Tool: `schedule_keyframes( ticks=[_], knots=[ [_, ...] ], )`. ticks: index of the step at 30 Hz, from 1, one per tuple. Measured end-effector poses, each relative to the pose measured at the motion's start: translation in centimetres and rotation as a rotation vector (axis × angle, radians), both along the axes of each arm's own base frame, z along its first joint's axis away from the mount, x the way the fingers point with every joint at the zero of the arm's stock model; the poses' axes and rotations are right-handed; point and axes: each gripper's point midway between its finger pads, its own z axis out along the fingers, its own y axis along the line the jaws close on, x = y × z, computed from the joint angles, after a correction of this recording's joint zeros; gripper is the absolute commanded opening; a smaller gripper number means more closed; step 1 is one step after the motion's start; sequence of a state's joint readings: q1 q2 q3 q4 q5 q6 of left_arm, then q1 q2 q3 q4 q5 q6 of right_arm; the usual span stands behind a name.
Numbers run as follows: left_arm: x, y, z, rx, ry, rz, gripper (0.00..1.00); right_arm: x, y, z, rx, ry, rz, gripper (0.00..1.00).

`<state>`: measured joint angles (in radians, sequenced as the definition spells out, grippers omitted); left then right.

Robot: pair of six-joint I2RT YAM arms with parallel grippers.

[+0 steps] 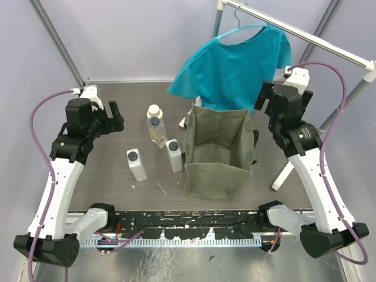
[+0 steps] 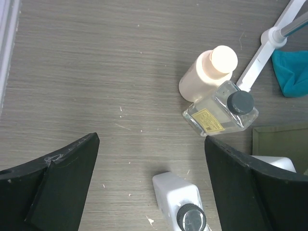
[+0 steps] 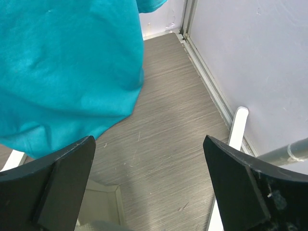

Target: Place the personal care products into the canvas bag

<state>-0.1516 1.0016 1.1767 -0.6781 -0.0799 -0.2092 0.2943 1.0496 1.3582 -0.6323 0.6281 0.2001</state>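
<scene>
Four bottles stand on the table left of the canvas bag (image 1: 220,154): a cream one (image 1: 154,111), a clear yellowish one (image 1: 156,130), and two white rectangular ones with dark caps (image 1: 136,164) (image 1: 174,155). The bag is open and upright. My left gripper (image 1: 117,116) is open and empty, hovering left of the bottles. In the left wrist view the gripper (image 2: 151,140) is above the near white bottle (image 2: 183,206), with the cream bottle (image 2: 209,72) and the clear bottle (image 2: 221,113) beyond. My right gripper (image 1: 262,101) (image 3: 149,140) is open and empty, right of the bag.
A teal shirt (image 1: 235,61) (image 3: 67,62) hangs from a white rack (image 1: 305,36) behind the bag. A white rack leg (image 1: 283,173) (image 3: 238,126) stands right of the bag. Walls close the left, back and right sides.
</scene>
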Motion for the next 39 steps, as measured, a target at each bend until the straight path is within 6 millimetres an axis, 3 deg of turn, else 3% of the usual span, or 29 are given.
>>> schedule_keyframes(
  ticks=[7,11,15,20,25,31,34,39],
  knots=[
    [0.6,1.4,1.3,0.058,-0.063,0.051,0.98,1.3,0.8,-1.3,-0.057,0.072,0.047,1.0],
    [1.1,1.6,2.3,0.088,-0.078,0.045,0.98,1.5,1.9,0.1,-0.042,0.072,0.11,1.0],
    [1.9,0.5,3.5,0.073,-0.091,-0.012,0.98,1.6,3.6,1.6,-0.002,0.064,0.187,1.0],
    [3.3,-2.6,4.5,0.001,-0.06,-0.15,0.98,0.3,6.6,0.1,0.047,0.152,0.312,1.0],
    [4.1,-7.3,1.6,-0.039,0.053,-0.3,0.98,-1.5,9.0,-4.0,0.076,0.309,0.381,1.0],
    [3.4,-12.9,-3.5,-0.008,0.248,-0.441,0.98,-3.5,9.6,-8.0,0.089,0.452,0.382,1.0],
    [2.6,-13.8,-4.9,-0.011,0.329,-0.443,0.98,-3.8,9.6,-8.6,0.094,0.473,0.376,1.0],
    [1.9,-13.6,-5.0,-0.089,0.398,-0.317,0.98,-4.1,9.5,-9.6,0.092,0.498,0.365,1.0]
  ],
)
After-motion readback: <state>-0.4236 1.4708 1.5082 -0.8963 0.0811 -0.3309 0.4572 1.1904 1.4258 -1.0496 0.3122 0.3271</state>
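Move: For the left hand the clear bottle is some 16 cm to the right, about level fore-and-aft and 20 cm lower. The lotion bottle stands 5 cm beyond the clear bottle; one white bottle is about 9 cm right and 12 cm back of the hand, the other 22 cm right and 9 cm back. For the right hand the bag's right rim is about 10 cm left, 5 cm back, 17 cm below; the bag's middle lies 20 cm left and 5 cm back. Towards the bottles: the open left hand lifts about 4 cm, then swings right and dives to above the clear bottle, ending some 14 cm right and 5 cm lower, tipping down and turning clockwise. The open right hand bobs, then goes left and down about 10 cm each, drawing back 4, to straddle the bag's right rim, tipping down nearly 30 degrees and turning counter-clockwise; touching can't be seen. ##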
